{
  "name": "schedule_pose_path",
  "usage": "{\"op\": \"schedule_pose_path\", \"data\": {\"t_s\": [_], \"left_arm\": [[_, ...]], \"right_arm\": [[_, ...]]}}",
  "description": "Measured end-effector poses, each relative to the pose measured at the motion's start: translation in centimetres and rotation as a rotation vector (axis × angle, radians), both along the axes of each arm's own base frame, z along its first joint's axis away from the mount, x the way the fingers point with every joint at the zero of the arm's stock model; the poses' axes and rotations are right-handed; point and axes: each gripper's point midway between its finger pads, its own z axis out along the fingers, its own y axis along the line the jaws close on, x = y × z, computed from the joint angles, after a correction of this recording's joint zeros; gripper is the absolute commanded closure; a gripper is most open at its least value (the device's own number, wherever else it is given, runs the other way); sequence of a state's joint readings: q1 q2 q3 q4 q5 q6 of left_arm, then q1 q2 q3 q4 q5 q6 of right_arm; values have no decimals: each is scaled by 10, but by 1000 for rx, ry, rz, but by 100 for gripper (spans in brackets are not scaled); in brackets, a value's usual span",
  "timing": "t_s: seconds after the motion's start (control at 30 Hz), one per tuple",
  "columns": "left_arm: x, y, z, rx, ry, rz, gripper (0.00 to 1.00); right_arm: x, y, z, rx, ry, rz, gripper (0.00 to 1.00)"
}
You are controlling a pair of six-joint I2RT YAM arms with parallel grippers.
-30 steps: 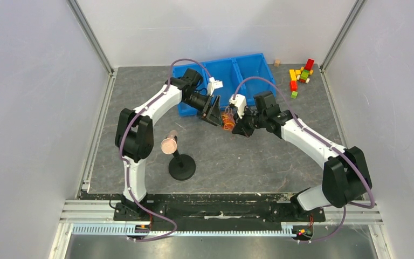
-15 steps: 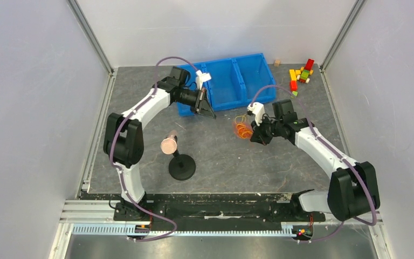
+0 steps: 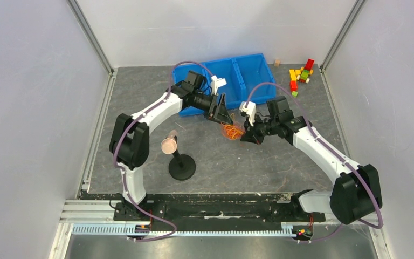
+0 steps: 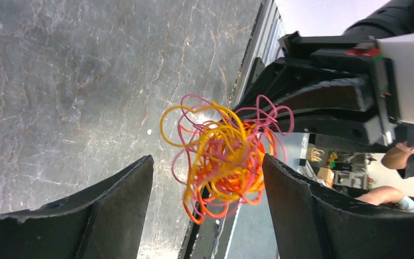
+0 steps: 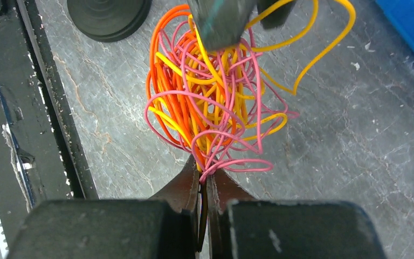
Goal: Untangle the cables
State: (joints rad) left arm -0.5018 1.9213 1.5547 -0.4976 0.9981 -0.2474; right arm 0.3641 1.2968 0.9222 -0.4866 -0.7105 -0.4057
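The cables (image 3: 232,131) form one loopy tangle of orange, yellow and pink wires, hanging just above the grey mat in the middle. My right gripper (image 3: 244,138) holds the tangle from its right side. In the right wrist view its jaws (image 5: 204,174) are shut on pink and yellow strands at the near end of the cables (image 5: 207,102). My left gripper (image 3: 223,115) is open at the tangle's upper left. In the left wrist view the cables (image 4: 221,156) hang just past its spread fingertips (image 4: 207,162), touching neither finger.
A blue bin (image 3: 250,63) with three compartments stands behind the left arm. A black round-based stand (image 3: 182,167) carrying a pinkish cylinder is at the near left. Coloured blocks (image 3: 301,75) lie at the far right corner.
The left arm pulled back toward the bin, then returned to the tangle with its jaws open. The right gripper carried the tangle rightward and nearer, then slightly back left.
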Motion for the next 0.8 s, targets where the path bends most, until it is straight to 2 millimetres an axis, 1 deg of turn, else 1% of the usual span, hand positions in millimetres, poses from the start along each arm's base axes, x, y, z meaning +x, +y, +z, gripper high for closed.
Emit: {"op": "schedule_pose_path", "data": {"t_s": [0.03, 0.07, 0.1, 0.17, 0.2, 0.33, 0.37, 0.4, 0.47, 0.5, 0.53, 0.57, 0.6, 0.63, 0.7, 0.73, 0.8], "left_arm": [[0, -2, -2, 1, 8, 0, 19], [-2, -5, -6, 6, 25, -3, 29], [-4, -7, -10, 11, 42, -5, 45], [-9, -11, -16, 14, 81, -3, 89], [-12, -11, -19, 11, 105, -4, 98], [-15, -10, -23, -16, 149, 1, 98], [-12, -8, -22, -25, 154, 9, 98], [-9, -5, -22, -33, 153, 22, 98], [-1, 5, -21, -46, 152, 58, 98], [3, 11, -20, -50, 151, 74, 98], [6, 16, -19, -53, 146, 90, 98], [10, 20, -17, -55, 135, 106, 98], [14, 23, -15, -58, 125, 118, 98], [17, 26, -12, -61, 114, 131, 98], [21, 25, -7, -74, 95, 137, 98], [20, 21, -5, -82, 87, 130, 98], [14, 12, -3, -89, 85, 110, 98]], "right_arm": [[0, 2, 2, 2, -6, 6, 100], [1, 2, 4, 3, -12, 9, 100], [2, 3, 5, 4, -19, 11, 100], [4, 3, 6, 3, -29, 10, 100], [5, 2, 6, -2, -31, 7, 100], [7, -8, -1, -36, -47, -9, 100], [6, -16, -5, -43, -49, -19, 100], [6, -23, -8, -51, -52, -32, 96], [7, -41, -12, -60, -56, -63, 83], [8, -47, -13, -63, -58, -72, 70], [8, -52, -13, -65, -57, -75, 47], [4, -55, -14, -70, -42, -74, 32], [-1, -58, -17, -74, -19, -74, 25], [-5, -59, -18, -73, 7, -74, 18], [-10, -57, -17, -59, 49, -67, 13], [-9, -54, -13, -44, 63, -69, 12], [0, -47, -1, -5, 58, -86, 12]]}}
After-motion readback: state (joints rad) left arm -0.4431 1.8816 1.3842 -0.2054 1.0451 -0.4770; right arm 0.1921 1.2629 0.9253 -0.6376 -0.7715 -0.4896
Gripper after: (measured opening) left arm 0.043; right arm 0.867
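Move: Between the two hands hangs the cable tangle, already pinched by the right fingertips; its middle is about 3 cm back of the open left hand, 2 cm to its right and 2 cm lower. From the right hand it lies some 4 cm left and 3 cm ahead, roughly 1 cm below. The blue bin stands about 16 cm ahead of the left hand, the black stand base 20 cm back and 18 cm left, both around 14 cm lower. Dipping back and down about 2 cm into the tangle, the left hand shuts on a yellow loop and strands at its near end, then draws forward and left some 5 cm, easing back slightly at the end. The right hand keeps its pinch at first, then pulls about 6 cm right, opens wide, lets go and lifts slightly. ##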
